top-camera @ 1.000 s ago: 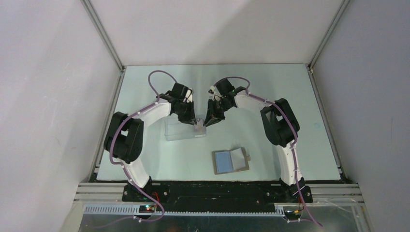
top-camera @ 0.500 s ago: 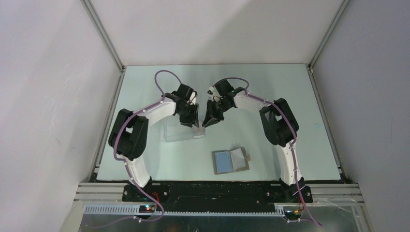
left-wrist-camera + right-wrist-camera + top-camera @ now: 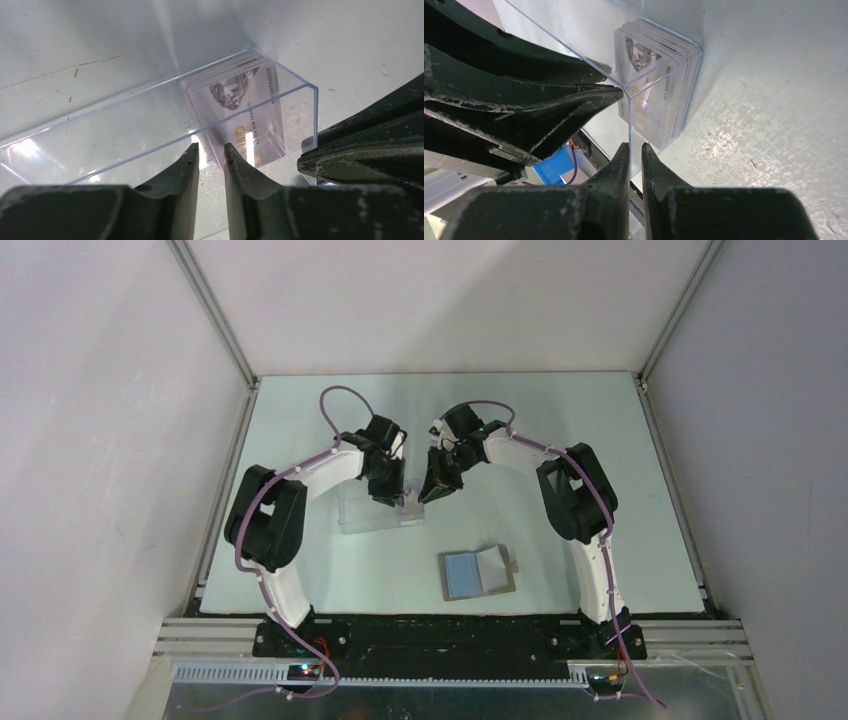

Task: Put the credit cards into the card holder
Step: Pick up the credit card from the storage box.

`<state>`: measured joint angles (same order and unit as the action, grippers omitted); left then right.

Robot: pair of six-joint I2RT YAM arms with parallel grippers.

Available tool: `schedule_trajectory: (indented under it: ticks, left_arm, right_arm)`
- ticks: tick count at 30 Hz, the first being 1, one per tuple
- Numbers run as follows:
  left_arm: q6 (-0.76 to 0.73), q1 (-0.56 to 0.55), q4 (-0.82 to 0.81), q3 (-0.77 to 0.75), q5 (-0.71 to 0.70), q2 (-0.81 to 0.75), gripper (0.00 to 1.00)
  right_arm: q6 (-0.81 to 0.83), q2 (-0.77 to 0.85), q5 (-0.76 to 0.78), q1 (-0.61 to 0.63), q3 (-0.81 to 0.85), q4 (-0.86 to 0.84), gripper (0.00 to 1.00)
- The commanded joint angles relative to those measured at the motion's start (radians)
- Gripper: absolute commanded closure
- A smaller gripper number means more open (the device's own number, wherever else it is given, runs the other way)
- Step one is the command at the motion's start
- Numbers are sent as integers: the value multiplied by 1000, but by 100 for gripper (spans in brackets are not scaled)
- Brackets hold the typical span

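Observation:
A stack of pale credit cards (image 3: pixel 235 97) stands on edge at the right end of a clear plastic box (image 3: pixel 365 512), also seen from the other side as credit cards (image 3: pixel 654 75). My left gripper (image 3: pixel 210 150) hovers at the box's near wall just in front of the cards (image 3: pixel 411 506), its jaws a little apart with nothing between them. My right gripper (image 3: pixel 635 146) is shut on the box's end wall (image 3: pixel 629 115). The card holder (image 3: pixel 478 573) lies open, blue lining up, nearer the arm bases and away from both grippers.
In the top view the left gripper (image 3: pixel 397 500) and right gripper (image 3: pixel 427 498) nearly meet over the box's right end. The right gripper (image 3: pixel 305 152) crowds the left wrist view. Aluminium rails (image 3: pixel 225 490) border the table.
The left arm shifted slightly right and down toward the cards, its jaws now a little apart. The right arm, the box and the card holder have not moved.

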<state>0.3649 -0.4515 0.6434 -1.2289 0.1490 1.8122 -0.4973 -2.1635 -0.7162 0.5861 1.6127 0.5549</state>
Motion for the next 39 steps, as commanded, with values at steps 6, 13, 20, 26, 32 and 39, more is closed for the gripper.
schedule_trajectory:
  ticks: [6,13,20,26,32,39]
  left_arm:
    - [-4,-4,4,-61,22,3,75]
    - [-11,-4,5,-57,-3,12,74]
    - [-12,-7,4,-53,-5,22,73]
    - [-12,-13,5,-59,3,39,76]
    - [-12,-20,5,-66,-18,24,88]
    - [-12,-24,13,-80,-10,22,94]
  right_arm:
    - [13,-46,29,23,-4,14,88]
    - [12,-47,27,23,-5,14,88]
    - [10,-50,25,24,-7,12,88]
    - [11,-50,26,24,-7,10,88]
    - [10,-51,25,23,-7,10,88]
    - [8,-54,24,24,-8,8,88]
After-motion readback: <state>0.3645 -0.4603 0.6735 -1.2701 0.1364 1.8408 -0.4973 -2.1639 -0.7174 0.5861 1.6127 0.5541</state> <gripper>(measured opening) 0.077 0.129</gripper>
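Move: The stack of credit cards I want next lies in the right end of the clear storage box. Its middle is about 3 cm right of my left fingertips, 1 cm ahead and some 2 cm below. The storage box's middle is about 3 cm left of that hand, level with it fore and aft, 2 cm lower. The open card holder lies about 14 cm right and 13 cm back, 4 cm down. From my right hand the cards are 3 cm left, 1 cm ahead, 2 cm below. With my left hand I lift barely 1 cm over the cards, easing a touch forward and right, then sink about 1 cm again to the left edge of the stack. As I settle there I close the partly open fingers until nearly shut. My right hand stays still and keeps its pinch on the box's right end wall. ##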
